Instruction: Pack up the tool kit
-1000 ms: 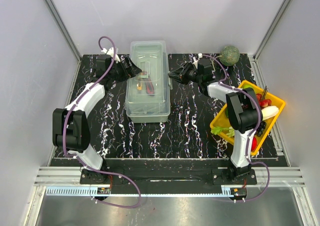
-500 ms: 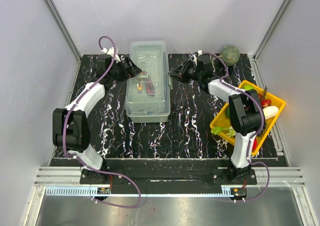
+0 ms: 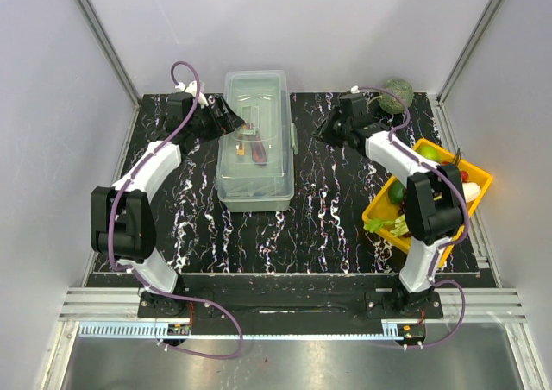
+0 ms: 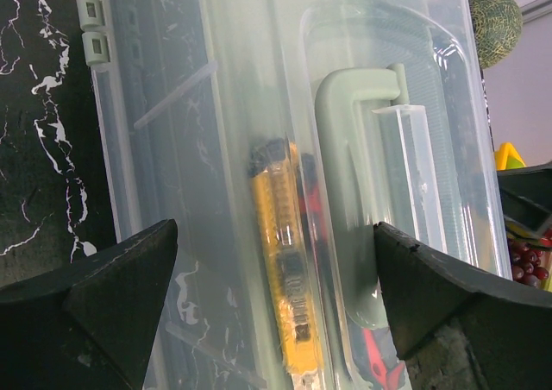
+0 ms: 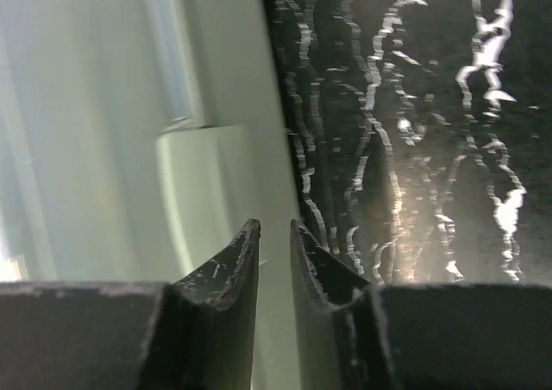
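Observation:
The tool kit [image 3: 255,140] is a pale grey-green box with its clear lid down, standing at the back middle of the mat. Through the lid I see a yellow knife [image 4: 285,278] and red pliers [image 4: 375,360] beside the lid's handle [image 4: 345,191]. My left gripper [image 3: 226,116] is wide open at the box's left side, and its fingers [image 4: 274,228] straddle the lid without touching it. My right gripper [image 3: 323,131] hangs a short way off the box's right wall [image 5: 103,148]. Its jaws [image 5: 274,224] stand a narrow slit apart with nothing between them.
A yellow tray [image 3: 470,183] of fruit sits at the right edge, partly under my right arm. A green melon [image 3: 398,95] rests in the back right corner. Grey walls close in the mat on three sides.
My right gripper has pulled back to the right, away from the box's right side, and its jaws have closed slightly. The left arm and the box have not moved.

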{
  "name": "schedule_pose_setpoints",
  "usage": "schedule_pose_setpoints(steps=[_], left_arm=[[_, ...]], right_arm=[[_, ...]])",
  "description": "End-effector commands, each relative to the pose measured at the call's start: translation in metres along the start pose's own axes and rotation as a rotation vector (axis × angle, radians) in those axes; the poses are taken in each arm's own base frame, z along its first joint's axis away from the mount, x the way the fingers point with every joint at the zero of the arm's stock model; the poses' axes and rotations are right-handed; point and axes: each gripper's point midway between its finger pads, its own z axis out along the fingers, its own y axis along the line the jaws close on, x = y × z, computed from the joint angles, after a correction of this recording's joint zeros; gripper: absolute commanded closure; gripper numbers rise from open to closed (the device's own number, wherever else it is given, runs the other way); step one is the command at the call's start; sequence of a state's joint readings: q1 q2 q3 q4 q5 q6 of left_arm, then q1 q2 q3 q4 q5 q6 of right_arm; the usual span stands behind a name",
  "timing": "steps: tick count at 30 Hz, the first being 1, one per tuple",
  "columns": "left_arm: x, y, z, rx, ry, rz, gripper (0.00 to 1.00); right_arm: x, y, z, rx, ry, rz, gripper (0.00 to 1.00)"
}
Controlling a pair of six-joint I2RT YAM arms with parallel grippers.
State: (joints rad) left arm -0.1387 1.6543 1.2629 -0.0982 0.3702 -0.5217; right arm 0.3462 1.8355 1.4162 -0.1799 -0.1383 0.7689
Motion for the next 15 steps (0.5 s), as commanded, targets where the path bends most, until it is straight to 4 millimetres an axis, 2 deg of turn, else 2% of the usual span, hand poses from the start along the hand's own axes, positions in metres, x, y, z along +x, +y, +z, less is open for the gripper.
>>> schedule_pose_setpoints(steps=[1,7,10,15], left_arm=[[0.032,0.003,0.005,-0.032,0.125,-0.04,0.04],[0.048,0.015,0.008,-0.095,0.217,-0.075,0.06],[0.057,0.018,0.011,-0.099,0.248,-0.101,0.06],[0.071,0.023,0.016,-0.114,0.308,-0.148,0.13]], right_arm=[[0.008,-0.034,0.025,0.121,0.049,-0.056,0.81],[0.017,-0.026,0.056,0.055,0.132,-0.112,0.95],[0.02,-0.016,0.066,-0.012,0.147,-0.126,0.97],[0.021,0.014,0.075,-0.089,0.102,-0.225,0.98]])
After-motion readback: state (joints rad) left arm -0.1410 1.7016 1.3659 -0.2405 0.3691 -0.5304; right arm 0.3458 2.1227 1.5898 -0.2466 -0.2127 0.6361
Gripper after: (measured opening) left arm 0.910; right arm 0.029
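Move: Off the right side of the closed tool kit, the right hand stands with the box's green latch roughly 8 cm to its left, 1 cm back and some 5 cm below it. The lid's handle lies about 23 cm left of this hand and 2 cm farther out, at much its own height; the melon sits about 27 cm to its right, 13 cm farther out and 10 cm lower. From the left hand the latch is around 20 cm right, 7 cm back and 8 cm below. Dropping quickly by about 9 cm beside the box's right wall, the right hand also works some 2 cm forward and then edges left towards the wall, its part-open fingers closing shut on nothing and pointing a little more steeply down. The left hand stays at the lid's handle, one fingertip still resting against it, and tips down about 5 degrees, fingers kept wide. ##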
